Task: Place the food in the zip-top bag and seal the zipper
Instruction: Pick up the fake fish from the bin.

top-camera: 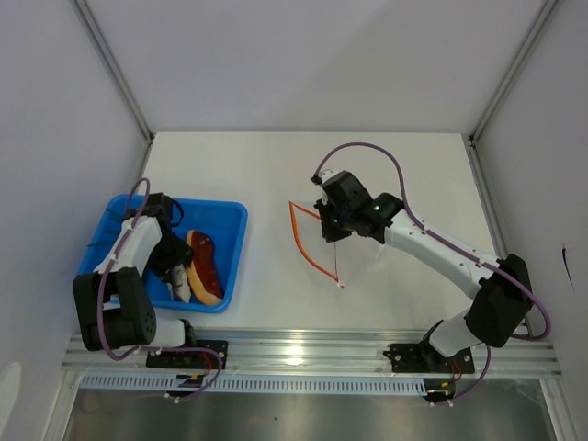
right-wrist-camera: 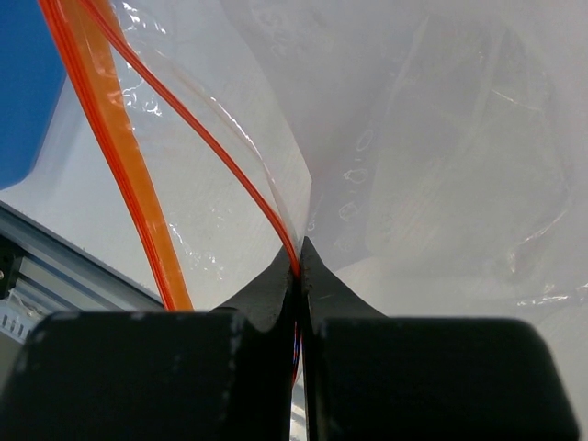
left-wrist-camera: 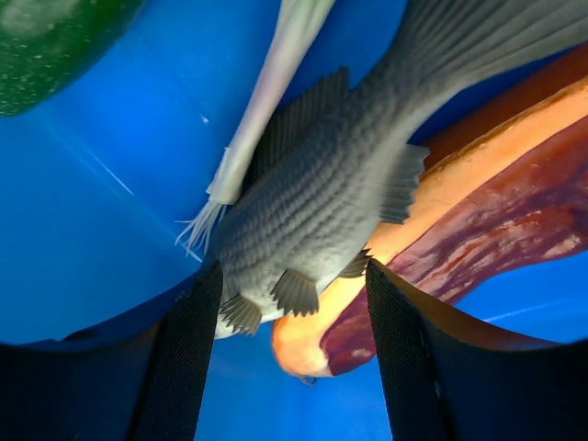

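Note:
In the blue tray (top-camera: 235, 241) lie a dark-red meat slab (top-camera: 206, 266) with an orange rim and a grey toy fish (top-camera: 182, 283). My left gripper (top-camera: 175, 265) reaches down into the tray. In the left wrist view it (left-wrist-camera: 292, 276) stands open, its fingers astride the fish's (left-wrist-camera: 312, 193) lower end and the tip of the meat slab (left-wrist-camera: 478, 220). A pale stalk (left-wrist-camera: 266, 101) with white roots lies behind the fish. My right gripper (top-camera: 329, 220) is shut on one lip of the zip-top bag's (top-camera: 317, 241) red-orange zipper (right-wrist-camera: 220, 156) and holds it up; the other lip (right-wrist-camera: 119, 156) hangs apart.
A dark-green piece (left-wrist-camera: 46, 37) shows at the top left corner of the left wrist view. The tray (right-wrist-camera: 23, 92) lies left of the bag. White walls enclose the table on three sides, and a metal rail (top-camera: 303, 354) runs along the near edge.

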Robot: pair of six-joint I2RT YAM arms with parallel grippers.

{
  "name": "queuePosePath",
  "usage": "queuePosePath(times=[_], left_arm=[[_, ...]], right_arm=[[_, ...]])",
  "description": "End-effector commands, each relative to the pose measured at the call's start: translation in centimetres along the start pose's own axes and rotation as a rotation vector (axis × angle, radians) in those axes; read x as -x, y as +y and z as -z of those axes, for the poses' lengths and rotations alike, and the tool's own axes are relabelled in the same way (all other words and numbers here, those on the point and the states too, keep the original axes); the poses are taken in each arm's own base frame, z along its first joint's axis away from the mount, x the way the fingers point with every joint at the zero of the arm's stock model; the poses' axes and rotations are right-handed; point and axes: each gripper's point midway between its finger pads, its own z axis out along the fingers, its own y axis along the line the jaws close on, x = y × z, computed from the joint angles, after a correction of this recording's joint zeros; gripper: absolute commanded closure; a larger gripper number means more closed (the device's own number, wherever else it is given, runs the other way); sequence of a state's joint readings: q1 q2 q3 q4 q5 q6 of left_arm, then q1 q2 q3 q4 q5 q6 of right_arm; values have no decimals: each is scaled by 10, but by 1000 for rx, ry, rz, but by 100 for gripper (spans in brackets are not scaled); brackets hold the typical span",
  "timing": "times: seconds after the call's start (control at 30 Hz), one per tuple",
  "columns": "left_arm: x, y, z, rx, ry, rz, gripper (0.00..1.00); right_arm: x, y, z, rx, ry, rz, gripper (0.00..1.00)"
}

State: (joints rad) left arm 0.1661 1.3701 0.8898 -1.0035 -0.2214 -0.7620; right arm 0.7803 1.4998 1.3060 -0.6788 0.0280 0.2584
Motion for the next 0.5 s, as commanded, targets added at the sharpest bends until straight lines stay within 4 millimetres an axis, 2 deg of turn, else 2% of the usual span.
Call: queuePosePath(times=[0.0, 0.07, 0.17, 0.37, 0.4, 0.43, 0.47], left_arm=[[5, -7, 0, -35, -6, 31, 34], [4, -7, -2, -31, -4, 27, 34], [5, -8, -2, -32, -3, 25, 43], [5, -8, 3, -65, -29, 35, 78], [5, -9, 6, -81, -41, 38, 90], [5, -9, 6, -90, -44, 43, 97], [3, -10, 6, -101, -40, 44, 99]], right_arm=[[10, 4, 10, 19, -55, 1, 100], [10, 3, 11, 16, -59, -2, 100], [8, 2, 11, 14, -56, -2, 100], [7, 1, 12, 14, -60, -10, 100], [8, 2, 12, 16, -64, -12, 100], [9, 3, 13, 19, -69, -12, 100], [10, 4, 14, 21, -70, -13, 100]])
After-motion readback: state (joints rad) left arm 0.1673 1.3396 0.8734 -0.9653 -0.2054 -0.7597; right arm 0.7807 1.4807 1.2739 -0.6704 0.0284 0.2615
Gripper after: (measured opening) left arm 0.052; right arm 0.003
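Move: The fake fish lies right under the left fingertips, which stand near its head; its middle is some 3 cm ahead, 1 cm left and 2 cm below. The hot dog lies about 4 cm ahead and 6 cm right, the cucumber roughly 2 cm ahead and 10 cm left. From the right hand, still pinching the bag's rim, the fish is about 37 cm left, 5 cm back and 14 cm lower. The left hand nearly stays, easing under 1 cm forward, and closes almost fully, pinching the fish's belly fin. ##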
